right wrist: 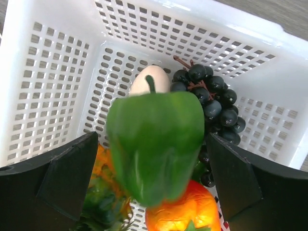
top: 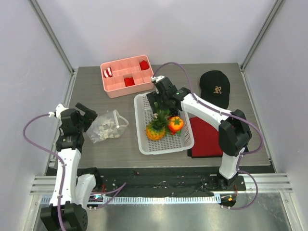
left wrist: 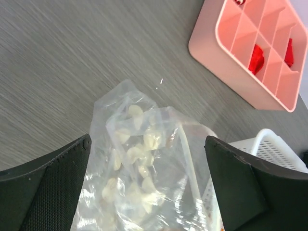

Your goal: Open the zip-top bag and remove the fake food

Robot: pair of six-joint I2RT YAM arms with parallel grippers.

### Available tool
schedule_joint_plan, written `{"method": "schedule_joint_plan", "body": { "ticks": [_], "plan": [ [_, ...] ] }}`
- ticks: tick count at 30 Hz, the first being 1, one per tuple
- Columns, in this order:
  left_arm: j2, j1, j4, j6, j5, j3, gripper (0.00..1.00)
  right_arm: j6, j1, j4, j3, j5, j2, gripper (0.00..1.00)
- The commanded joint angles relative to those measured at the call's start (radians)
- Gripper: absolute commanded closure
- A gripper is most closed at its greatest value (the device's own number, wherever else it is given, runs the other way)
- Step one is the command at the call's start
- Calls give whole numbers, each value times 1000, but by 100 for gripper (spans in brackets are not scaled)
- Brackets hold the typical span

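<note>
The zip-top bag [top: 108,126], clear with white dots, lies crumpled on the table at the left. My left gripper [top: 89,114] stands open beside it. In the left wrist view the bag [left wrist: 144,168] fills the gap between the wide-apart fingers [left wrist: 45,192] without being pinched. My right gripper [right wrist: 153,183] is open over the white basket [right wrist: 48,72]. A blurred green pepper [right wrist: 154,144] is between its fingers and touches neither. Below it in the basket lie dark grapes [right wrist: 214,103], a whitish piece [right wrist: 147,78], an orange tomato [right wrist: 185,216] and the pineapple [top: 155,131].
A pink compartment tray [top: 126,74] with red pieces sits at the back, close to the basket [top: 140,130]. A black cap [top: 214,86] rests at the back right. A red mat [top: 208,137] lies right of the basket, under my right arm.
</note>
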Motion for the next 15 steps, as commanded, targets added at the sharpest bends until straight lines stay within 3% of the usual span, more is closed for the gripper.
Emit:
{"method": "schedule_joint_plan", "body": {
  "ticks": [1,6,15],
  "plan": [
    [-65,-3,-168,122,-40,122,0,2,14,68,21,92,-38,0],
    [-131,-46,-213,110,153,190,0,63,12,68,-11,80,-101,0],
    [-234,-219,-153,33,401,279,0,192,14,17,-236,98,-525,0]
  ]
}}
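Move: The green pepper, already free, is between and just under the open right fingers, about 3 cm below the hand point. From that hand the grapes are about 6 cm to the right and level with it, the tomato some 8 cm back and 7 cm right, and the pineapple roughly 12 cm back and 4 cm left, all about 9 cm below. The emptied bag is some 7 cm right, 5 cm back and 13 cm below the left hand. The green pepper is left to drop into the white basket: the right hand, already wide open, hovers over it, then lifts about 6 cm, drawing back and right. The bag is likewise already loose, and the open left hand rises from it some 11 cm, then also swings right and a little back, turning about 25 degrees clockwise and tipping its fingers up. ##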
